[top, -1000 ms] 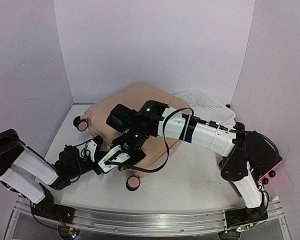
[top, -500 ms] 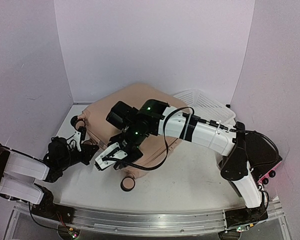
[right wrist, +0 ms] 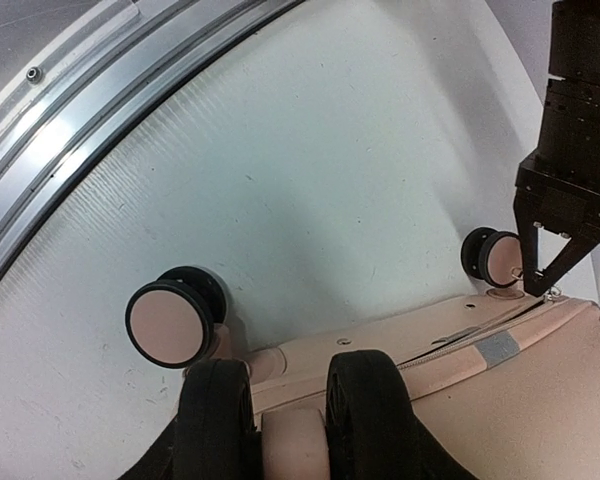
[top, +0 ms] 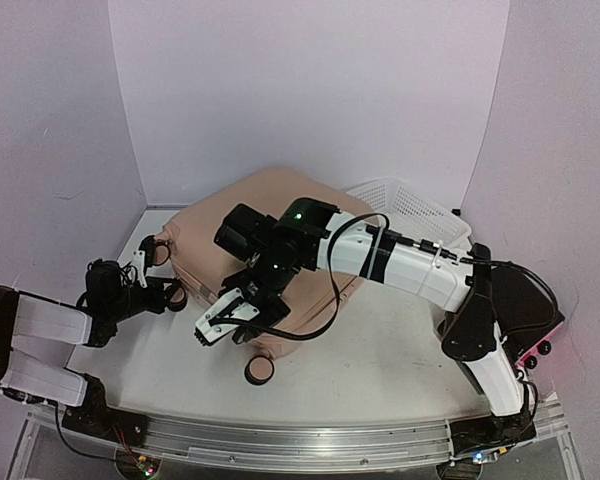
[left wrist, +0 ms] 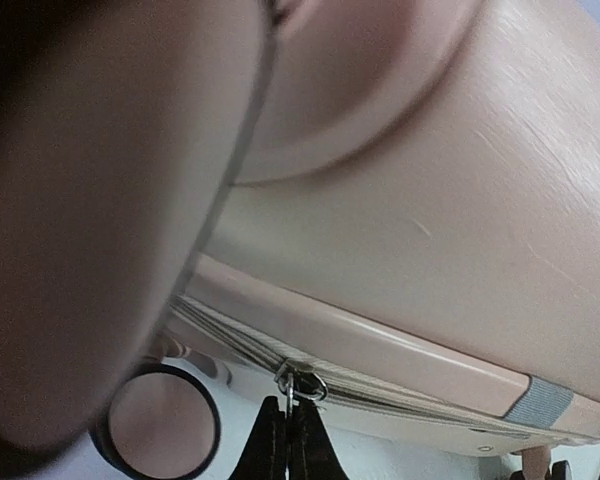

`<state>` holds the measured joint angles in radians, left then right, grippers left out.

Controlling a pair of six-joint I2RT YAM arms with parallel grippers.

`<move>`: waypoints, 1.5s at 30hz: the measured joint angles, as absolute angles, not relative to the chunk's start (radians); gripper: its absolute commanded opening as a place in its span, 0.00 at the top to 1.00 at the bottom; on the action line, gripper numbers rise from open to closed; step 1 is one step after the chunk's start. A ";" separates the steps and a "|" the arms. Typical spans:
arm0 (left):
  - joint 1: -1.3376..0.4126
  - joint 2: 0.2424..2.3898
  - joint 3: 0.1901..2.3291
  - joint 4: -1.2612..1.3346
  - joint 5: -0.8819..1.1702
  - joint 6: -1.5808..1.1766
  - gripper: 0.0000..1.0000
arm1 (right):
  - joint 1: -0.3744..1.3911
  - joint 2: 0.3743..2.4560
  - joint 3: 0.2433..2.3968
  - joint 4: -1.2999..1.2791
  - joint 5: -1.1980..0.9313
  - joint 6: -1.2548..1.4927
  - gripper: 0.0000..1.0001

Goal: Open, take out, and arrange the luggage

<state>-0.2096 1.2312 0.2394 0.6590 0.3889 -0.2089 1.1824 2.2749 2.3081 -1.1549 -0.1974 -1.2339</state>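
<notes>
The luggage [top: 310, 200] is a large pale pink hard-shell suitcase lying flat mid-table, its wheel end toward me. My left gripper [top: 170, 293] is at its near-left corner, shut on the metal zipper pull [left wrist: 293, 390]; in the left wrist view the black fingertips [left wrist: 275, 445] pinch the ring just under the zip seam. My right gripper [top: 223, 322] reaches over the shell [right wrist: 520, 400] to the wheel end. Its black fingers [right wrist: 215, 420] clamp a pink part of the luggage's edge between two wheels [right wrist: 165, 320]. The left gripper [right wrist: 535, 285] also shows in the right wrist view, at the zip.
A white mesh basket [top: 410, 205] stands behind the luggage at the back right. Pale walls close in the back and both sides. One wheel [top: 258, 370] sticks out toward the front rail [top: 280, 440]. A dark device [top: 535, 320] sits by the right arm's base.
My left gripper has drawn the zipper pull leftward along the luggage's near edge toward the left corner. The right gripper stayed clamped and barely moved.
</notes>
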 measured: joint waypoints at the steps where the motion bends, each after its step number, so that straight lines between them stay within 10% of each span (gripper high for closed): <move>1: -0.187 1.237 0.249 0.651 0.404 -0.212 1.00 | 1.182 2.275 2.308 -1.156 -0.199 -1.235 1.00; 22: 0.139 1.660 0.657 0.511 1.013 -0.367 0.99 | 1.134 2.270 2.308 -1.163 -0.262 -1.300 1.00; 45: 0.070 1.657 0.789 0.272 0.841 -0.231 0.96 | 1.084 2.219 2.221 -1.173 -0.290 -1.378 1.00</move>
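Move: The left hand already grips the zipper pull near the suitcase's left corner; the zipper stretch on the suitcase's left side lies some 10 cm ahead and 3 cm to its left, about level. The upper-left wheel sits about 5 cm ahead, 5 cm left and 5 cm above; the lower-left wheel is 3 cm back, 1 cm left and 6 cm below. The right hand already holds a pink part at the near corner, the near wheel 7 cm back, 2 cm right and 9 cm below. Still pinching the zipper pull, the left hand drags it round the left corner, forward and left about 4 cm, then on forward along the left side to some 13 cm before easing back 3 cm; it rolls right side up, partly back, and ends tipped down about 15 degrees. The right hand keeps its hold on the near corner, drifting forward nearly 4 cm, then slightly back and 3 cm right. ##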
